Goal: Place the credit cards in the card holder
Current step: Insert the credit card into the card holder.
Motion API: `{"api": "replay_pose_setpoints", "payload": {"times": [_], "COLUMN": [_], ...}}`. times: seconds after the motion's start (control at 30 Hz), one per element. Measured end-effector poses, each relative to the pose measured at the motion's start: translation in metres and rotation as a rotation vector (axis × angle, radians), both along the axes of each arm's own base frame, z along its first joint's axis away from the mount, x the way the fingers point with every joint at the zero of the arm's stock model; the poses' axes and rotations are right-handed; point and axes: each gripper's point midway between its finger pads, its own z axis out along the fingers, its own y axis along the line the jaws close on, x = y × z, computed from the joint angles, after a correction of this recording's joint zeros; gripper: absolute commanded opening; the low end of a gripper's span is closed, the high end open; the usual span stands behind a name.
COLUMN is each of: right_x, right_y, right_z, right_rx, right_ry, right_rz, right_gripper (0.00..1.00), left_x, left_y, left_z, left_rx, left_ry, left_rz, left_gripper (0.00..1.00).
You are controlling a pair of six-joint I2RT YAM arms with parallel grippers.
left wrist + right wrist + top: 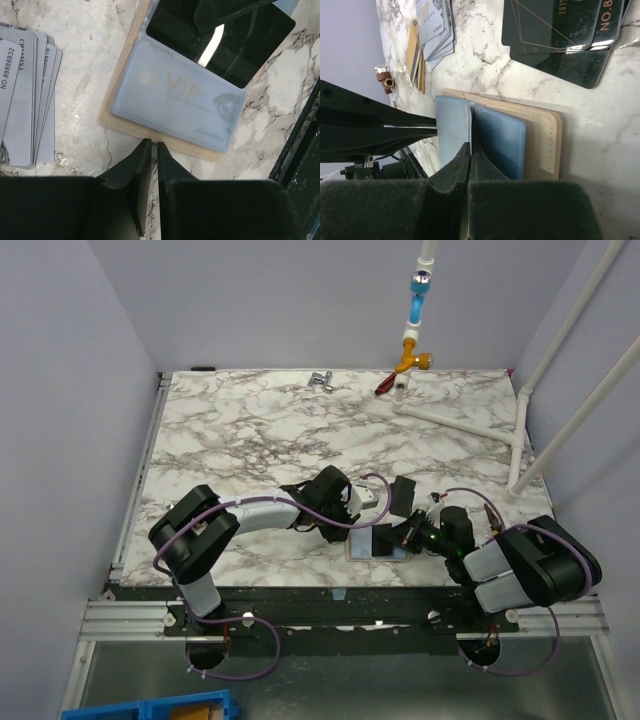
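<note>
The tan card holder (165, 142) (362, 551) lies open near the table's front edge. A pale VIP card (175, 97) sits in its clear pocket. My right gripper (471, 150) is shut on a black card (225, 50), which lies flat over the holder's right half. In the right wrist view this card shows only as a thin white edge. My left gripper (150, 145) is shut to a thin slit with nothing in it, its tips at the holder's near tan border. More credit cards, grey (25, 95) and gold (415, 52), lie fanned beside the holder.
Black cards (560, 35) (403, 495) lie on the marble beyond the holder. The table's dark front rail (300, 150) runs close by. A white pipe frame (470, 420) and a small metal fitting (320, 380) stand at the back.
</note>
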Motion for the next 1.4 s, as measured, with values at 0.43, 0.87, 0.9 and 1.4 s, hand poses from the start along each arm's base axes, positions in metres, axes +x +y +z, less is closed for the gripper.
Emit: {"api": "replay_pose_setpoints", "payload": {"times": [0.43, 0.87, 0.9, 1.4], "right_x": [-0.001, -0.002, -0.001, 0.011], "right_y": [0.009, 0.014, 0.016, 0.044], "right_z": [-0.005, -0.006, -0.006, 0.019], "right_rx": [0.035, 0.042, 0.041, -0.029], "right_ry": [0.011, 0.020, 0.021, -0.042], "right_rz": [0.032, 0.059, 0.067, 0.137], "right_gripper": [0.01, 0.17, 0.23, 0.80], "left_x": [-0.001, -0.001, -0.001, 0.004], "left_y": [0.001, 0.001, 0.001, 0.010], "left_z": [0.000, 0.000, 0.000, 0.000], "left_rx": [0.003, 0.006, 0.006, 0.007], "left_ry": [0.003, 0.006, 0.006, 0.030], "left_rz": [-0.001, -0.001, -0.001, 0.023], "left_gripper": [0.10, 0.09, 0.09, 0.07]}}
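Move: About 6 cm to the right hand's left, a centimetre or so back and just below, lies the card holder's left pocket, where the black card in its fingers is going. From the right hand, the stacked black cards lie some 10 cm ahead and 3 cm right, the silver cards roughly 9 cm ahead and 10 cm left. The left hand, at the holder's left edge, has that pocket about 4 cm to its right and 2 cm back. Sliding the pinched black card about 1 cm left into the pocket with a slight dip, the right hand then opens its fingers wide to let it go. It carries on some 3 cm left along the card, rising about 2.5 cm and edging forward. The left hand keeps its nearly shut tips at the holder's left edge, shifting about 1 cm left towards the end. ##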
